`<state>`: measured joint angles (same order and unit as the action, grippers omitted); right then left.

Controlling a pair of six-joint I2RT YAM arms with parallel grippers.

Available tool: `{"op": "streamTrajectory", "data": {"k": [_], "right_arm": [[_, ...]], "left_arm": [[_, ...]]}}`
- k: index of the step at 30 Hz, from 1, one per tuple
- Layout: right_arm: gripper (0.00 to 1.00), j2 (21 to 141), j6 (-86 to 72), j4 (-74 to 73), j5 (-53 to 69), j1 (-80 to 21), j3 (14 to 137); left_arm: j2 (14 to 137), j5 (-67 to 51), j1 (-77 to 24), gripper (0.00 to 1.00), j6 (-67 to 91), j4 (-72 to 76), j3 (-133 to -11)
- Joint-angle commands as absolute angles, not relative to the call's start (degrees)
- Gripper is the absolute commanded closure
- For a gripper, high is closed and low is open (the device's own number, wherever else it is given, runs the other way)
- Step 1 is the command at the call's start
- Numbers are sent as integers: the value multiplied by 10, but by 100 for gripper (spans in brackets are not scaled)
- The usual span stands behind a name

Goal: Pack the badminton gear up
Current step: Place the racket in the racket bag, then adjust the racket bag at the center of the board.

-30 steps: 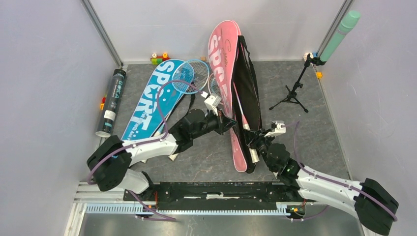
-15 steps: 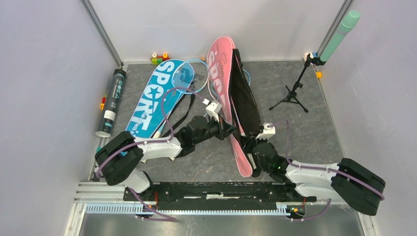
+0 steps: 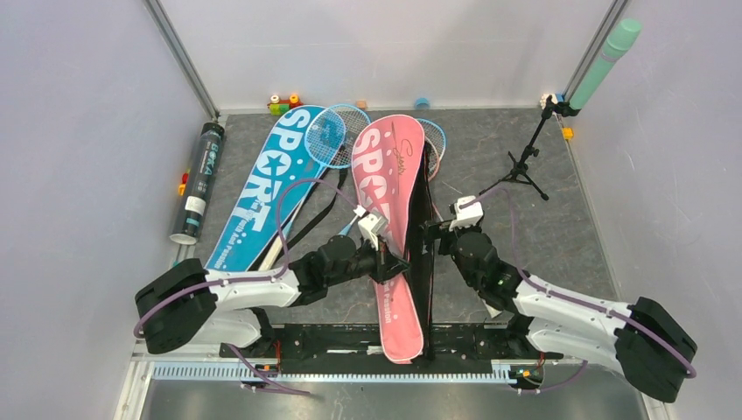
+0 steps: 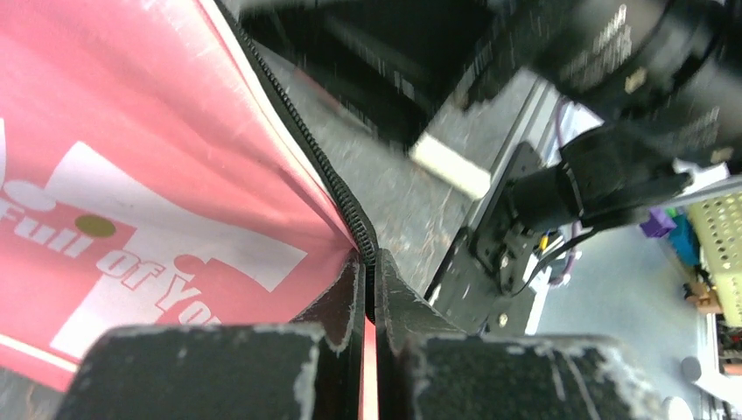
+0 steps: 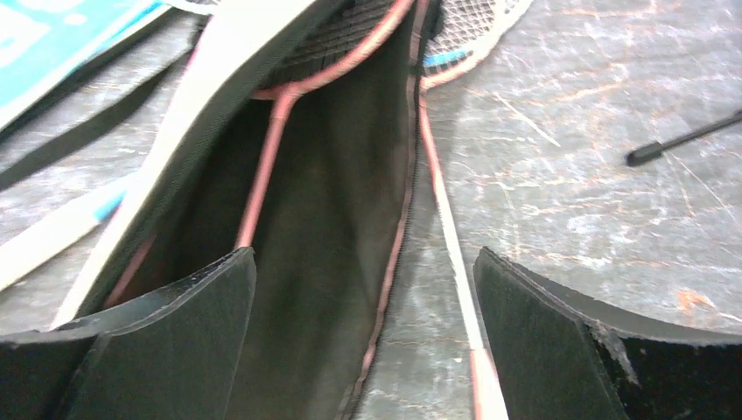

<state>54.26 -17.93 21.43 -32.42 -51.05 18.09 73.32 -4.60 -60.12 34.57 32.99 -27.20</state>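
Observation:
The pink "SPORT" racket bag lies pink face up down the middle of the table, its black open side turned right. My left gripper is shut on the bag's zipper edge, with pink fabric spreading to the left. My right gripper is open just right of the opening, holding nothing. Its view looks into the bag's black inside, where a pink racket frame lies. A white and pink racket shaft runs along the floor between its fingers. The blue bag and a blue racket head lie to the left.
A dark tube lies along the left wall. A black tripod stands at the back right, holding a green cylinder. Small coloured blocks sit by the back wall. Another racket head peeks out beside the pink bag.
The pink bag has dropped from standing on edge to lying pink face up, and slid toward the near edge. My right gripper has opened wide.

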Motion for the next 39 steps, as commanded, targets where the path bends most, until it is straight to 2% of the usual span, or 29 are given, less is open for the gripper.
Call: {"op": "streamTrajectory", "data": {"k": [1,8,15,16,17,18,19,21,22,23,27,28,29,30,32,33,36,39], "right_arm": [[2,588,-195,219,-263,-451,200],[3,740,-205,392,-81,-376,200],[13,907,-225,442,-29,-346,268],[20,921,-222,455,-7,-345,273],[32,935,-218,472,25,-343,281],[51,945,-217,487,45,-344,287],[64,947,-215,502,64,-344,294],[87,939,-194,490,82,-344,324],[95,930,-171,457,90,-344,346],[100,920,-149,425,97,-344,375],[100,877,-38,296,117,-344,479],[100,866,-9,255,120,-344,520],[100,861,26,214,123,-344,558],[100,857,61,167,125,-344,606],[100,858,126,81,124,-344,692],[100,859,160,47,121,-344,733],[100,849,250,-18,132,-344,800],[100,833,335,-22,160,-344,814]], "left_arm": [[696,-29,-605,98,354,362,-235],[643,-18,-605,98,359,363,-190],[597,-21,-606,98,363,361,-163],[591,-20,-605,98,362,362,-159],[584,-19,-605,98,361,361,-154],[579,-15,-605,98,360,361,-151],[574,-10,-605,98,357,355,-150],[563,-3,-605,98,343,341,-152],[557,-2,-605,98,334,336,-154],[553,9,-605,98,327,335,-157],[548,37,-605,97,275,316,-196],[551,46,-605,90,257,305,-215],[552,58,-605,78,241,290,-234],[552,72,-605,60,219,274,-257],[548,99,-606,18,172,237,-300],[542,114,-605,2,147,223,-321],[513,152,-605,0,88,172,-370],[469,186,-605,0,67,123,-392]]}}
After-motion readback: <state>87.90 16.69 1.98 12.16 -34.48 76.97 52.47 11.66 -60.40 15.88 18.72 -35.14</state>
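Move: The right hand is open over the racket bag's mouth; the stretch of black right-hand edge it goes for lies about 6 cm ahead, 5 cm to its left and 10 cm below. The loose racket's white handle lies roughly 12 cm back, 12 cm right and 12 cm down. The left hand still pinches the pink cover's edge; from it, that black edge stretch is some 13 cm ahead, 5 cm right and 10 cm below. The right hand dips about 10 cm, reaching forward and left into the bag's mouth, closes on its right-hand zipper edge, then hauls that edge up nearly 30 cm while carrying it farther forward and left, turning counter-clockwise and tipping its fingers up. The left hand, gripping the pink cover's edge, first eases leftward, then opens fully, lets go and rises forward, fingers spread. ##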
